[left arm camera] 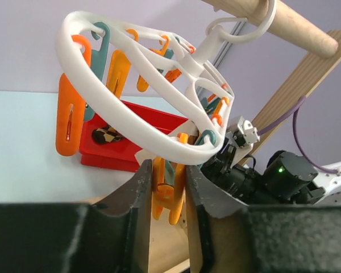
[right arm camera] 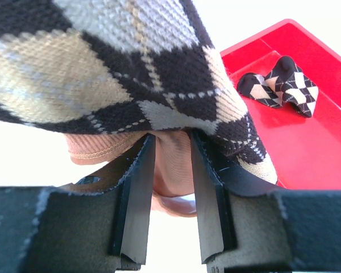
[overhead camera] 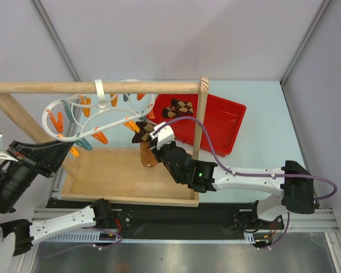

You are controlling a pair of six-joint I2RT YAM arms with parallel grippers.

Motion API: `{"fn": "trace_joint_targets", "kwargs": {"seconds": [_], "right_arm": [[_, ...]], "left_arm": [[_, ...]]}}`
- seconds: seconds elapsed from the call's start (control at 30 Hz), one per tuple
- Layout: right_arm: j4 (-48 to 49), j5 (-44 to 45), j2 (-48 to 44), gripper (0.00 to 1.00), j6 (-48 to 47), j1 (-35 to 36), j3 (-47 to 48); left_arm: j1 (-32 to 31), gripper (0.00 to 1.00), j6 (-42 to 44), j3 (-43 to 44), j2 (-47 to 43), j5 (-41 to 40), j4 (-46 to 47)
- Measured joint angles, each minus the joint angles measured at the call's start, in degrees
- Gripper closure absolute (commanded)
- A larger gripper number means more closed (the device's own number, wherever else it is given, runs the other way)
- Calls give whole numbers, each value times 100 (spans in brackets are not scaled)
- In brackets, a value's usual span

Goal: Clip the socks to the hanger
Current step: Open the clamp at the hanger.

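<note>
The white wavy hanger (overhead camera: 96,118) hangs by its hook from the wooden rod, with orange and teal pegs all round it. My left gripper (left arm camera: 169,170) is at the ring's near-left side, its jaws pressed on both legs of an orange peg (left arm camera: 170,196). In the top view that left gripper (overhead camera: 68,149) sits below the ring's left end. My right gripper (right arm camera: 171,142) is shut on the tan cuff of an argyle sock (right arm camera: 131,68). The held sock (overhead camera: 143,136) is up under the ring's right side. A second sock (overhead camera: 179,108) lies in the red tray.
The red tray (overhead camera: 230,122) sits at the back right, behind the frame's right post (overhead camera: 203,116). The wooden rod (overhead camera: 131,86) spans the frame above a wooden base board (overhead camera: 119,179). A purple cable (overhead camera: 216,145) loops over the right arm.
</note>
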Motion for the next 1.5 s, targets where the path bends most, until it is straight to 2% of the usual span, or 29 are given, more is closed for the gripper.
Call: {"fn": "trace_joint_targets", "kwargs": {"seconds": [0.07,0.33,0.47,0.57,0.77,0.93,1.0,1.2,1.37,1.5], "right_arm": [[9,0,0,64,2,0,0],[-15,-24,0,62,68,-2,0],[-291,-144,-52,43,175,13,2],[-704,-339,-170,34,310,96,17],[-1921,-1126,-509,26,343,590,310],[-2763,-2168,-957,24,81,1408,437],[-3045,-2253,-1250,25,33,1683,437],[-4037,-2441,-2382,32,-11,1672,562],[-5082,-1764,-2994,30,621,1416,774],[-6137,-920,-3130,27,1606,800,776]], "left_arm": [[-7,100,-7,7,9,0,15],[-20,100,-61,164,168,-2,-68],[-20,100,-153,164,205,0,-90],[-20,100,-203,164,205,-11,-116],[-20,100,-295,153,205,-42,-236],[-20,100,-348,85,205,-46,-267],[-20,100,-363,39,205,-46,-271],[-20,100,-459,-33,201,-46,-306],[-20,100,-505,-33,166,-46,-352],[-20,100,-509,-33,153,-42,-374]]}}
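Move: The left fingers already straddle an orange clamp at the hanger's near-left end, about 1 cm ahead of the hand point; a teal clamp sits some 2 cm farther out and 3 cm to its right. The right hand has the checkered sock about 3 cm ahead and 3 cm left, an orange clamp above it roughly 6 cm ahead, 6 cm left and 3 cm up, and the stand's post about 15 cm right and 3 cm ahead. Left fingers squeeze the orange clamp; right hand opens off the checkered sock, backs about 19 cm, then swings right. ##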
